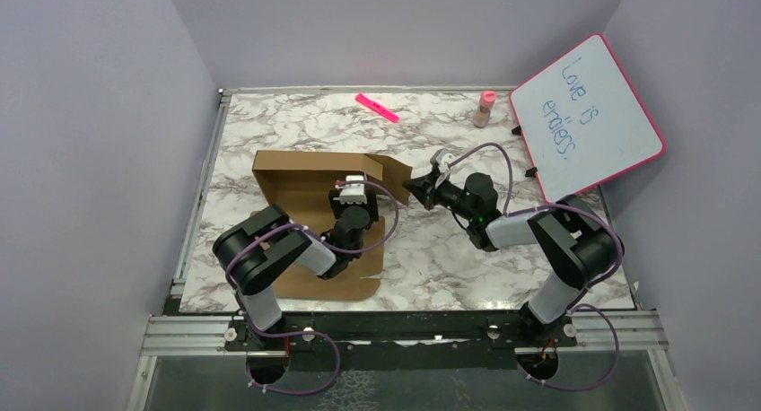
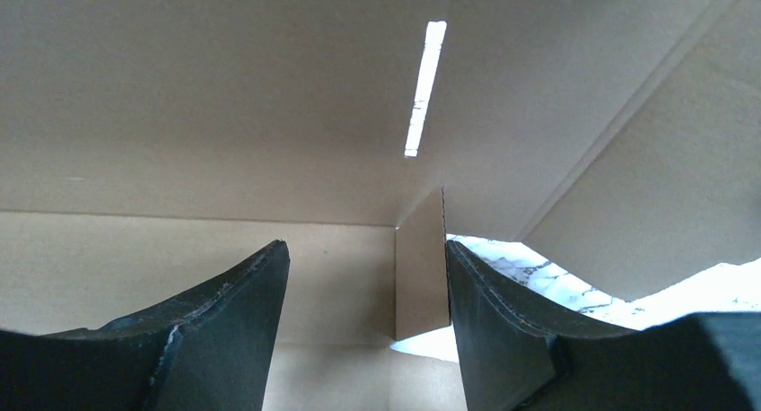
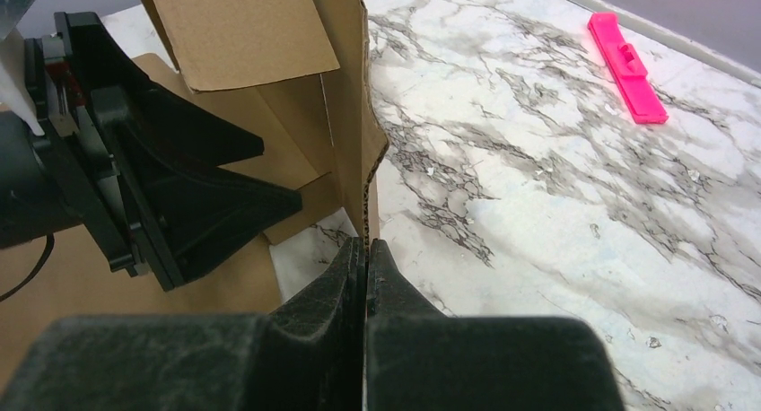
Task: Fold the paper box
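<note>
The paper box [image 1: 289, 185] is plain brown cardboard lying left of centre, with its far wall and right side flap standing up. My left gripper [image 1: 352, 189] reaches inside it. In the left wrist view the gripper [image 2: 366, 246] is open; a small upright cardboard tab [image 2: 420, 267] stands between the fingers, close to the right one, below a wall with a slot [image 2: 424, 86]. My right gripper [image 1: 417, 186] is at the box's right flap. The right wrist view shows the gripper [image 3: 366, 242] shut on that flap's edge [image 3: 352, 106], with the left gripper [image 3: 170, 196] just beyond.
A pink flat tool [image 1: 377, 108] [image 3: 628, 65] lies at the far middle of the marble table [image 1: 449, 249]. A small pink-capped bottle [image 1: 485, 109] stands far right, next to a tilted pink-framed whiteboard [image 1: 588, 115]. Grey walls enclose the table on three sides.
</note>
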Robot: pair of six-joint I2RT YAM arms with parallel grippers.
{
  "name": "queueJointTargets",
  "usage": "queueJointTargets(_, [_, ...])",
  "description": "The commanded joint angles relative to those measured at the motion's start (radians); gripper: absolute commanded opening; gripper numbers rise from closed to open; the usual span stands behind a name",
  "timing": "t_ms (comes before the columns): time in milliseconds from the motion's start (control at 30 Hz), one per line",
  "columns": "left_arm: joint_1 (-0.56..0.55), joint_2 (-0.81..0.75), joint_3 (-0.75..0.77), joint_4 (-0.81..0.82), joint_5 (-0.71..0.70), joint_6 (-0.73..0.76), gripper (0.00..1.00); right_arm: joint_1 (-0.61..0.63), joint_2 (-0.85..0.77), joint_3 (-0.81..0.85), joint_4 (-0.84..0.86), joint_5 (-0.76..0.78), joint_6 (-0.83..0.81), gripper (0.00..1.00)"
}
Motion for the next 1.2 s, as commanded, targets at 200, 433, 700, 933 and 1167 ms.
queueJointTargets(200, [0.049, -0.02, -0.043, 0.0, 0.119, -0.078, 0.65, 0.004, -0.02, 0.001, 0.003, -0.034, 0.019, 0.04])
queueJointTargets(433, [0.082, 0.003, -0.054, 0.0, 0.202, -0.119, 0.65, 0.003, -0.065, -0.002, 0.003, -0.024, 0.066, 0.16])
queueJointTargets(700, [0.107, 0.026, -0.067, 0.005, 0.262, -0.153, 0.65, -0.009, -0.188, 0.035, -0.163, 0.031, 0.037, 0.36])
queueJointTargets(933, [0.118, 0.035, -0.095, 0.034, 0.296, -0.178, 0.64, -0.085, -0.253, 0.064, -0.24, 0.135, 0.018, 0.4])
queueJointTargets(1167, [0.129, 0.049, -0.108, 0.063, 0.316, -0.19, 0.64, -0.113, -0.114, 0.201, -0.351, 0.075, -0.043, 0.4])
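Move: The small tab standing in the box's inner corner is about 4 cm ahead of the left hand, 2 cm to its right and some 4 cm lower; the wall slot is 5 cm ahead, 2 cm right and 4 cm up. The right hand still pinches the side flap, whose middle lies some 3 cm left and 2 cm ahead. From that hand the pink clip is roughly 20 cm ahead, 7 cm left and 12 cm below. Open the right gripper to a bit under half and let go of the side flap, lift almost straight up off it, then sweep forward and to the right, away from the box, ending about 7 cm higher and turned slightly clockwise. Meanwhile sink the left gripper some 3 cm inside the box towards the small tab, fingers kept apart, tipping them down and rolling its left side down a little. ##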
